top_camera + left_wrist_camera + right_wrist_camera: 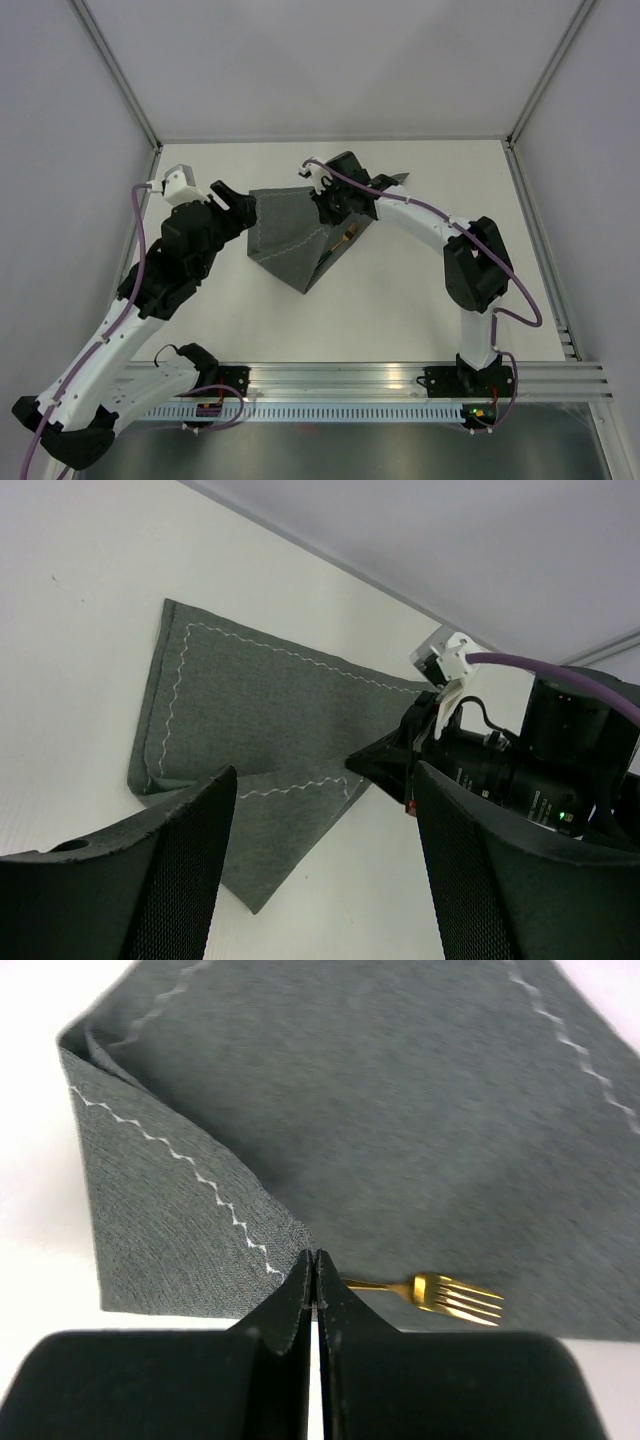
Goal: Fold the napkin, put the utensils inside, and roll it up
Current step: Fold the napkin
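Observation:
The dark grey napkin [285,230] [260,710] [400,1110] lies partly folded at the table's middle, one flap with a zigzag stitch line doubled over it. My right gripper [325,205] [316,1255] [375,765] is shut, pinching that flap's corner. A gold fork [455,1295] [346,238] rests on the cloth just right of the fingertips, its handle hidden behind them. My left gripper [238,200] [325,780] hovers open by the napkin's left edge, nothing between its fingers.
White walls and metal frame posts [120,75] close in the table on three sides. A metal rail [400,380] carrying both arm bases runs along the near edge. Bare white table [400,300] lies in front of the napkin.

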### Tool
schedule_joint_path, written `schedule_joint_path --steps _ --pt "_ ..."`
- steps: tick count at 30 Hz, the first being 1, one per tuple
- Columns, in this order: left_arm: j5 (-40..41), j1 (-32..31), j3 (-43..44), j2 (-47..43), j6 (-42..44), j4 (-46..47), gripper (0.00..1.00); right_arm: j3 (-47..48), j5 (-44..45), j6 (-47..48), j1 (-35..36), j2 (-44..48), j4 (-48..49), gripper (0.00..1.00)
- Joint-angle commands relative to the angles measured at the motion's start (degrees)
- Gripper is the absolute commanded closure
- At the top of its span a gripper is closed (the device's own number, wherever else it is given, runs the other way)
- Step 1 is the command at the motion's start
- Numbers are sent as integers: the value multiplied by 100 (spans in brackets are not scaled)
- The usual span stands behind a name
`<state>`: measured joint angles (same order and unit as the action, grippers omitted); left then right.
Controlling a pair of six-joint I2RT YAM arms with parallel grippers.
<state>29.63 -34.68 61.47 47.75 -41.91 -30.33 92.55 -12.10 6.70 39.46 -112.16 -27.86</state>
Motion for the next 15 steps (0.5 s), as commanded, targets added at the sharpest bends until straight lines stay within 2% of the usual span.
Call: schedule_joint_path --steps 1,8,15 --pt "-115 13 -21 94 183 369 24 -79 -65 165 -316 -51 122 100" --pt "-194 22 -21 244 236 492 23 -132 -100 253 -922 -403 211 99" --pt "-264 57 -30 332 253 545 23 -282 32 341 -1125 -579 360 100"
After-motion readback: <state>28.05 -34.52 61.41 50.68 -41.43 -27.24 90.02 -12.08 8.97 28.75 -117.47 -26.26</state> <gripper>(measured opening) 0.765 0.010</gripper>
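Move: The right hand holds the napkin's turned-over hem. The fork head, which this hem is to cover, lies about 8 cm to its right, 4 cm ahead and 7 cm below. The napkin's far right corner lies some 20 cm ahead and 25 cm right of this hand; the near tip of the flap is about 15 cm back and 4 cm left. From the left hand, the fork head is roughly 13 cm ahead, 22 cm right and 27 cm down. Keep the right gripper shut on the hem and draw it right and forward towards the fork head, sinking more steeply as you go, about 11 cm in all with some 6 cm of it downward. Slow the forward travel near the end, and let the hand turn clockwise about 10 degrees. ##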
